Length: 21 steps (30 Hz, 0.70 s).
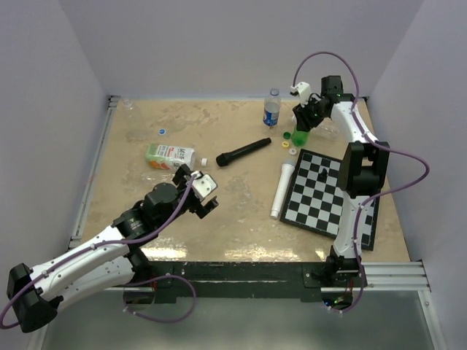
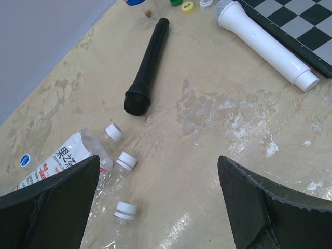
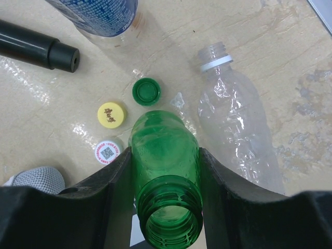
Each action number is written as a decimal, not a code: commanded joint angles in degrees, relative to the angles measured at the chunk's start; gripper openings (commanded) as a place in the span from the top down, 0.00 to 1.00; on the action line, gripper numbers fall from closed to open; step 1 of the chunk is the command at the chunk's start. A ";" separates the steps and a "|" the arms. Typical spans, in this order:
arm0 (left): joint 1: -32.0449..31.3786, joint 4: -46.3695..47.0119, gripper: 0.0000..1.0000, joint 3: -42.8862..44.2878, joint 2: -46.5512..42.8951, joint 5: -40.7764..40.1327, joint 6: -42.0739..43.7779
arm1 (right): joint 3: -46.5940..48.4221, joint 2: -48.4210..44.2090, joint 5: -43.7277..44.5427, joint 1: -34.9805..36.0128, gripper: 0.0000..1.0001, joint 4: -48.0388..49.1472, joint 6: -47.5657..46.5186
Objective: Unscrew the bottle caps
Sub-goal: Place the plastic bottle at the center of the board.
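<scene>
My right gripper (image 3: 165, 154) is shut on the bright green bottle (image 3: 166, 171), whose mouth is open and capless; the top view shows it upright at the far right (image 1: 299, 135). Beside it on the table lie a green cap (image 3: 146, 91), a yellow cap (image 3: 112, 113) and a white cap (image 3: 108, 152). A clear bottle (image 3: 238, 124) without a cap lies to the right. My left gripper (image 2: 158, 166) hangs open over bare table. Left of it, white caps (image 2: 126, 161) (image 2: 126, 210) (image 2: 113, 132) sit on clear crinkled bottle necks. The Pepsi bottle (image 1: 271, 111) stands at the back with its cap off.
A black microphone (image 1: 243, 152) and a white microphone (image 1: 282, 189) lie mid-table. The chessboard (image 1: 328, 197) sits at the right, with a dark piece on it. A white-and-green bottle (image 1: 169, 156) lies left, a loose blue cap (image 1: 161, 131) beyond it, and a clear bottle (image 1: 135, 117) in the far left corner.
</scene>
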 commanded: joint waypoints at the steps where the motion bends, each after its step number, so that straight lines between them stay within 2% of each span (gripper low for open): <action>1: 0.39 0.55 0.00 -0.28 -0.02 0.49 1.03 | 2.78 -0.27 0.07 -0.23 0.59 -1.48 -0.26; 7: 0.38 0.46 0.00 -0.19 -0.20 0.57 1.12 | 3.39 -0.19 -0.54 -0.31 0.41 -1.75 -0.52; 21: 0.39 0.46 0.00 -0.19 -0.29 0.66 1.03 | 3.66 -1.24 -0.90 -0.23 0.26 -2.10 -0.78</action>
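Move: The right hand holds the uncapped green plastic bottle by its upper part, the bottle upright directly below, its middle about 7 cm under the hand point. The green cap is about 5 cm left and 2 cm farther out, the yellow cap 5 cm left and 1 cm back; a clear bottle lies some 7 cm right and 5 cm ahead, and the blue-label bottle stands roughly 10 cm left and 7 cm ahead. From the idle left hand the green bottle is some 31 cm ahead, 31 cm right and 14 cm lower. The right hand stays where it has come down, with the green bottle set upright among the caps and the lying clear bottle, its fingers still slanting down and forward with no turn of the wrist. After a brief hold it opens them steadily from about half to nearly three-quarters, with only about half a centimetre of rise, so both fingertips come free of the sides of the bottle while staying around it. ##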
